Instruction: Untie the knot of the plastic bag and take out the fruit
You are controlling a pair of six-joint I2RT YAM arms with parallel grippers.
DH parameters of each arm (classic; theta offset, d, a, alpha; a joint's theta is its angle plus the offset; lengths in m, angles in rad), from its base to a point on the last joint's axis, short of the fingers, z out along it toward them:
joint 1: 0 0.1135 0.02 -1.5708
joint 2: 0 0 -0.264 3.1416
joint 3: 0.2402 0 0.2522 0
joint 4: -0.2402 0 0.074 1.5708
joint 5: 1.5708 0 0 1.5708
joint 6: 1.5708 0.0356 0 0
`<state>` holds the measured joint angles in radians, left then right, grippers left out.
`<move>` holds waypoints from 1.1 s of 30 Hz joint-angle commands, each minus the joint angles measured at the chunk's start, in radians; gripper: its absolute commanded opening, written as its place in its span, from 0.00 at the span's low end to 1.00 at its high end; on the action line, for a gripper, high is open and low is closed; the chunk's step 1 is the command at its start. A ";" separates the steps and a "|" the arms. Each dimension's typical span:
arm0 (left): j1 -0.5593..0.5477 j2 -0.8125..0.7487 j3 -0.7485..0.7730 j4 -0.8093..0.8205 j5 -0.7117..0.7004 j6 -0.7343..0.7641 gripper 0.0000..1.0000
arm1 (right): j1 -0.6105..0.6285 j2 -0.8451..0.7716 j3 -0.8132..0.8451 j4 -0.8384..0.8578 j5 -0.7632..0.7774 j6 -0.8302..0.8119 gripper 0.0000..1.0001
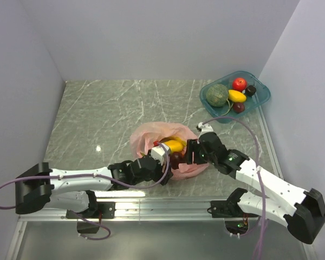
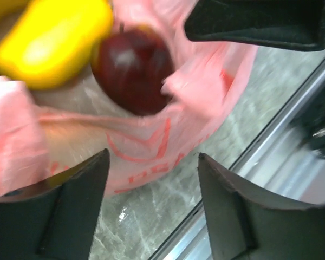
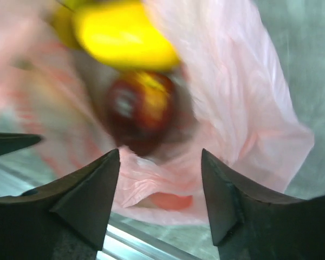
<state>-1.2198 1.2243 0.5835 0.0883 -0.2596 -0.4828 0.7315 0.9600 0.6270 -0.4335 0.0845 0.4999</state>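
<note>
The pink plastic bag (image 1: pixel 151 135) lies mid-table with its mouth open; no knot shows. Inside lie a yellow fruit (image 1: pixel 174 145) and a dark red round fruit (image 1: pixel 176 157). My left gripper (image 1: pixel 165 154) is open at the bag's near edge. In the left wrist view (image 2: pixel 153 157) it has bag film between its fingers, with the yellow fruit (image 2: pixel 49 40) and the dark red fruit (image 2: pixel 132 70) beyond. My right gripper (image 1: pixel 190 151) is open at the bag's right side. In the right wrist view (image 3: pixel 160 153) it faces the dark red fruit (image 3: pixel 138 111) and the yellow fruit (image 3: pixel 124 35).
A teal tray (image 1: pixel 258 103) at the back right holds a dull-green melon (image 1: pixel 218 95), a red apple (image 1: pixel 239 84), a yellow fruit (image 1: pixel 236 96) and dark fruits. Walls close in left, back and right. A metal rail (image 1: pixel 151 206) runs along the near edge.
</note>
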 commanded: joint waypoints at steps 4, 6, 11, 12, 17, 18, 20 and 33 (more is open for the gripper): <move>0.029 -0.098 0.096 -0.062 0.017 -0.033 0.77 | 0.017 0.025 0.135 0.048 -0.043 -0.055 0.72; 0.032 -0.117 0.108 -0.081 0.014 -0.045 0.79 | 0.023 0.081 0.151 0.067 -0.049 -0.060 0.72; 0.052 -0.190 0.130 -0.162 -0.016 -0.066 0.80 | 0.036 0.186 0.166 0.151 -0.054 -0.078 0.72; 0.062 -0.200 0.134 -0.171 -0.026 -0.069 0.81 | 0.037 0.222 0.169 0.162 -0.049 -0.080 0.72; 0.112 -0.264 0.162 -0.275 -0.082 -0.091 0.85 | 0.042 0.347 0.171 0.182 -0.029 -0.077 0.74; 0.126 -0.273 0.167 -0.300 -0.107 -0.094 0.87 | 0.043 0.373 0.156 0.188 -0.031 -0.075 0.75; 0.180 -0.301 0.180 -0.340 -0.125 -0.105 0.90 | 0.051 0.391 0.137 0.216 -0.049 -0.075 0.77; 0.476 -0.424 0.199 -0.427 -0.236 0.036 0.99 | 0.111 0.528 0.125 0.253 -0.042 -0.092 0.88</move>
<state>-0.7757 0.8131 0.7265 -0.3271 -0.4583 -0.5163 0.8253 1.4498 0.7456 -0.1684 0.0391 0.4282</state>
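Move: From the right hand the dark red apple lies about 6 cm to the left, 2 cm ahead and 8 cm below, inside the open bag. The nearer mango sits some 6 cm beyond the apple, with a second mango about 9 cm farther out than the apple and 2 cm to its right. From the left hand the bag's left rim is roughly 16 cm ahead, 13 cm left and 5 cm lower, the apple 10 cm ahead, 4 cm right and 7 cm below. The right hand rises about 5 cm as it swings left over the bag's right side, then turns down and sinks some 10 cm into the opening, still edging left and spreading its fingers wider until they stand on either side of the apple, not yet closed on it. The left hand, already free of the near side, lifts about 11 cm and then sweeps some 16 cm left and 10 cm forward towards the bag's left rim, turning about 35 degrees counter-clockwise and opening fully, empty. ##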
